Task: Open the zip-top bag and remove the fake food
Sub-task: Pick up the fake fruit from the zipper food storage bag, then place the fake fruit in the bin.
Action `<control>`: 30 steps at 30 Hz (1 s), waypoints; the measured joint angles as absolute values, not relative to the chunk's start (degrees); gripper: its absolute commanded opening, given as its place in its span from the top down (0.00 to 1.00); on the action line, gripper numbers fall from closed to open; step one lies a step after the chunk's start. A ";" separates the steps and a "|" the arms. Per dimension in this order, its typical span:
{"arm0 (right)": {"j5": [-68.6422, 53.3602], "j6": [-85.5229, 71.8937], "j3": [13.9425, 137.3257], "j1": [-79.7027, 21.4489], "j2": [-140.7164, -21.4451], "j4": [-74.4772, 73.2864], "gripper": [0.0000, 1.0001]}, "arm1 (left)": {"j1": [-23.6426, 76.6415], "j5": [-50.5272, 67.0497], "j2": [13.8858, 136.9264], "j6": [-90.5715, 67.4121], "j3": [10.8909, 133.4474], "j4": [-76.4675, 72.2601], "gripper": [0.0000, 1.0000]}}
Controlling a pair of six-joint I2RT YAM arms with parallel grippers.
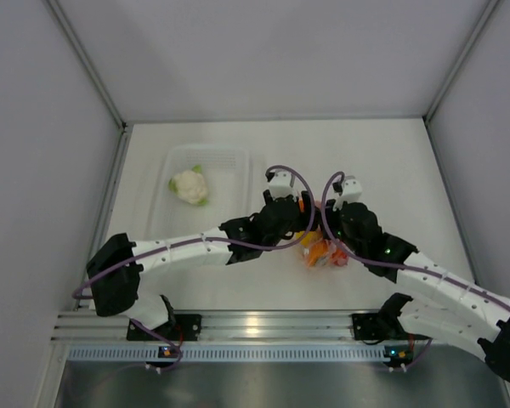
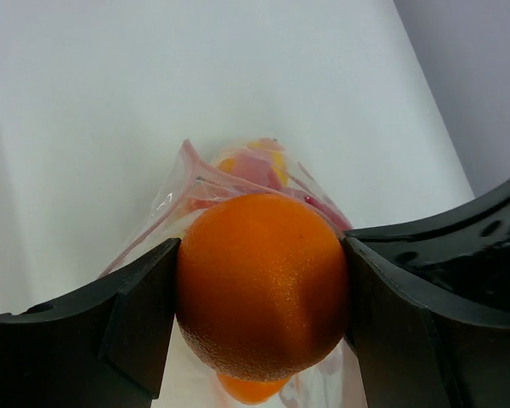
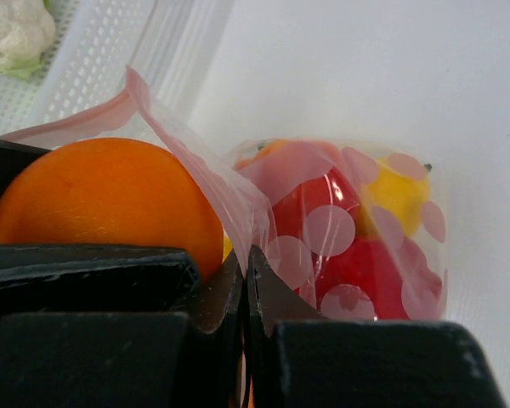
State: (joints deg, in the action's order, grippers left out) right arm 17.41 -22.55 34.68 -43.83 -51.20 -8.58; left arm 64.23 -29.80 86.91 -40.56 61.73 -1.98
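The zip-top bag (image 1: 325, 253) lies mid-table, clear with pale dots and a pink strip (image 3: 166, 119) along its open mouth. My left gripper (image 2: 262, 285) is shut on an orange (image 2: 263, 280) just at the bag's mouth (image 2: 195, 183), a finger pressed on each side. My right gripper (image 3: 247, 265) is shut on the bag's film beside the mouth, next to that orange (image 3: 102, 200). Red pieces (image 3: 323, 212) and a yellow lemon (image 3: 399, 195) of the fake food remain inside the bag. A white cauliflower (image 1: 189, 186) sits in the tray.
A rigid clear tray (image 1: 229, 161) stands at the back left, close to the bag and the left arm. Grey walls enclose the table on three sides. The arms' bases and a metal rail (image 1: 263, 327) line the near edge.
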 measured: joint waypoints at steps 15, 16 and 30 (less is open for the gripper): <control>26.46 -25.17 33.43 -44.25 -58.72 -6.37 1.00 | 63.07 -17.61 75.42 -46.52 58.41 -2.17 1.00; 26.52 -25.36 33.43 -44.25 -59.13 -6.15 1.00 | 62.87 -17.26 74.08 -46.50 58.17 -2.20 1.00; 27.94 -26.22 34.81 -44.25 -56.27 -8.25 1.00 | 44.69 -24.60 66.85 -41.17 56.77 7.51 1.00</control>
State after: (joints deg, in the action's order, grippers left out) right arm 27.94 -26.22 34.81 -44.25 -56.27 -8.25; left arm 44.69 -24.60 66.85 -41.17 56.77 7.51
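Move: The left hand already grips the orange at the open mouth of the bag; the white bin it is taken to has its middle about 25 cm to the left, 6 cm ahead and 15 cm below, with the cauliflower in it about 29 cm left and 9 cm ahead. The fruit left in the bag is roughly 5 cm to the left hand's right, 7 cm back and 8 cm lower. From the right hand, pinching the bag's edge, the bin is some 31 cm left, 6 cm ahead. Keeping its grip on the orange, the left hand lifts about 10 cm while easing back some 4 cm, away from the bag's mouth, then swings fast to the left and forward towards the bin, sinking about 3 cm and turning counter-clockwise at the end. The right hand keeps the bag's edge pinched shut between its fingers, dipping about 4 cm and coming partway back up, with a small drift forward and right and some 10 degrees of clockwise turn. ##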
